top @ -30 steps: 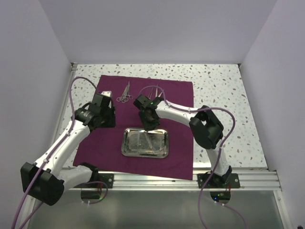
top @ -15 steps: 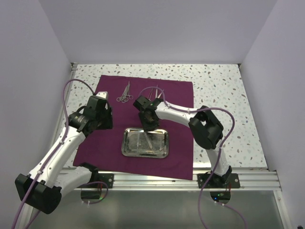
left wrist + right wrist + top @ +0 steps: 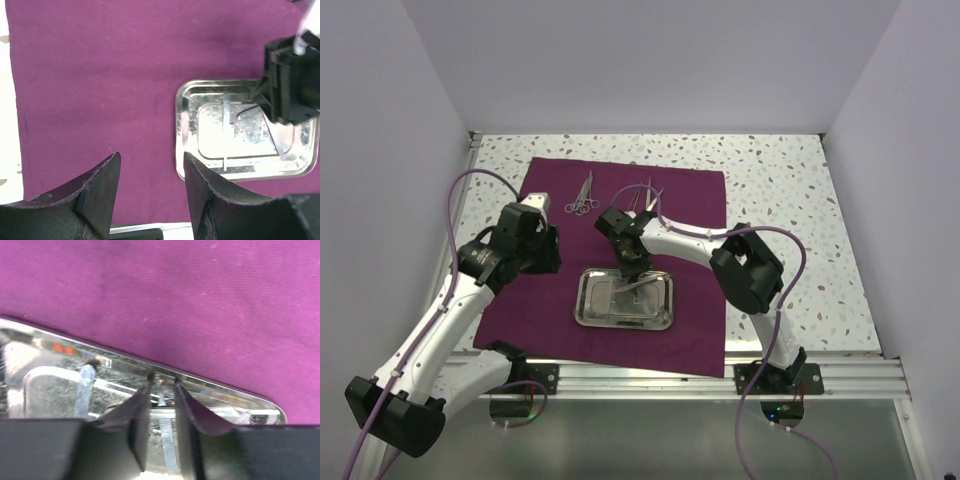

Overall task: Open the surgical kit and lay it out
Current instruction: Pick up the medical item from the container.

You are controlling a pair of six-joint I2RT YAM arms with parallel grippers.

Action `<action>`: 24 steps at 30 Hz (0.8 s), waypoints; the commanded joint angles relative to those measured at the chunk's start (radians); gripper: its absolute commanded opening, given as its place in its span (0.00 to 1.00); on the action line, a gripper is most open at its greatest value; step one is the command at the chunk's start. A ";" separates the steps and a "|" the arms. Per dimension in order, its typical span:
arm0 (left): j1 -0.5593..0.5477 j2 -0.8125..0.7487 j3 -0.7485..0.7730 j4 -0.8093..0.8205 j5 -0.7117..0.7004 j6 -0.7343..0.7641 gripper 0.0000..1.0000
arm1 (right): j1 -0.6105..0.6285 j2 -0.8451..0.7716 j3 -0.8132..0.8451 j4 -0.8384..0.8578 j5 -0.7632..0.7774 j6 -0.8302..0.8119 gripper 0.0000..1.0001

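Observation:
The dark purple cloth [image 3: 685, 215] [image 3: 100, 75] [image 3: 175, 290] of the surgical kit lies spread flat. The steel tray [image 3: 582, 300] [image 3: 182, 130] [image 3: 225, 390] rests on its near half. My right gripper [image 3: 633, 272] [image 3: 164, 390] reaches down into the tray's far edge. It is open, jaws narrow, one finger on each side of thin ridged tweezers [image 3: 169, 440] lying in the tray. A second silver instrument [image 3: 84, 390] lies to their left. My left gripper [image 3: 542, 255] [image 3: 151, 162] hovers open over bare cloth left of the tray, holding nothing.
One group of ring-handled instruments [image 3: 582, 196] [image 3: 645, 195] and one of slim, straight ones lie on the cloth's far part. The speckled tabletop [image 3: 780, 220] shows to the right of the cloth. An aluminium rail [image 3: 720, 375] runs along the near edge, and white walls stand on three sides.
The right gripper has dropped lower into the tray and its jaws have narrowed round the tweezers. The left arm has drawn back slightly to the left; its jaws stay open.

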 commanded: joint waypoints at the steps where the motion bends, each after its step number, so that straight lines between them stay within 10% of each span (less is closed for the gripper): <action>1: -0.039 -0.033 0.015 0.009 0.031 0.030 0.57 | 0.004 0.078 -0.012 0.000 0.037 0.056 0.26; 11: -0.056 -0.045 0.001 0.023 -0.013 0.020 0.60 | 0.004 0.095 -0.019 0.006 0.028 0.034 0.00; 24: -0.056 -0.079 -0.005 0.024 -0.096 -0.013 0.57 | 0.008 -0.147 0.052 0.013 0.008 0.002 0.00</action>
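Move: The right hand is low inside the tray by its far wall, fingers partly open around the far end of the medical item. The item's middle lies about 4 cm back, 1 cm to the right and 1 cm below. The other long item is some 6 cm left and 4 cm back, at the same depth, and the tray's middle about 2 cm left and 5 cm back. From the left hand, the medical item is about 19 cm right, 1 cm back and 16 cm below. Almost in place, drifting barely half a centimetre to the right, the right hand shuts its fingers from about a third open and pinches the far end of the medical item just inside the tray's far wall. It pauses there with the grip shut, then starts up by about 1 cm, the wrist hardly turning. ##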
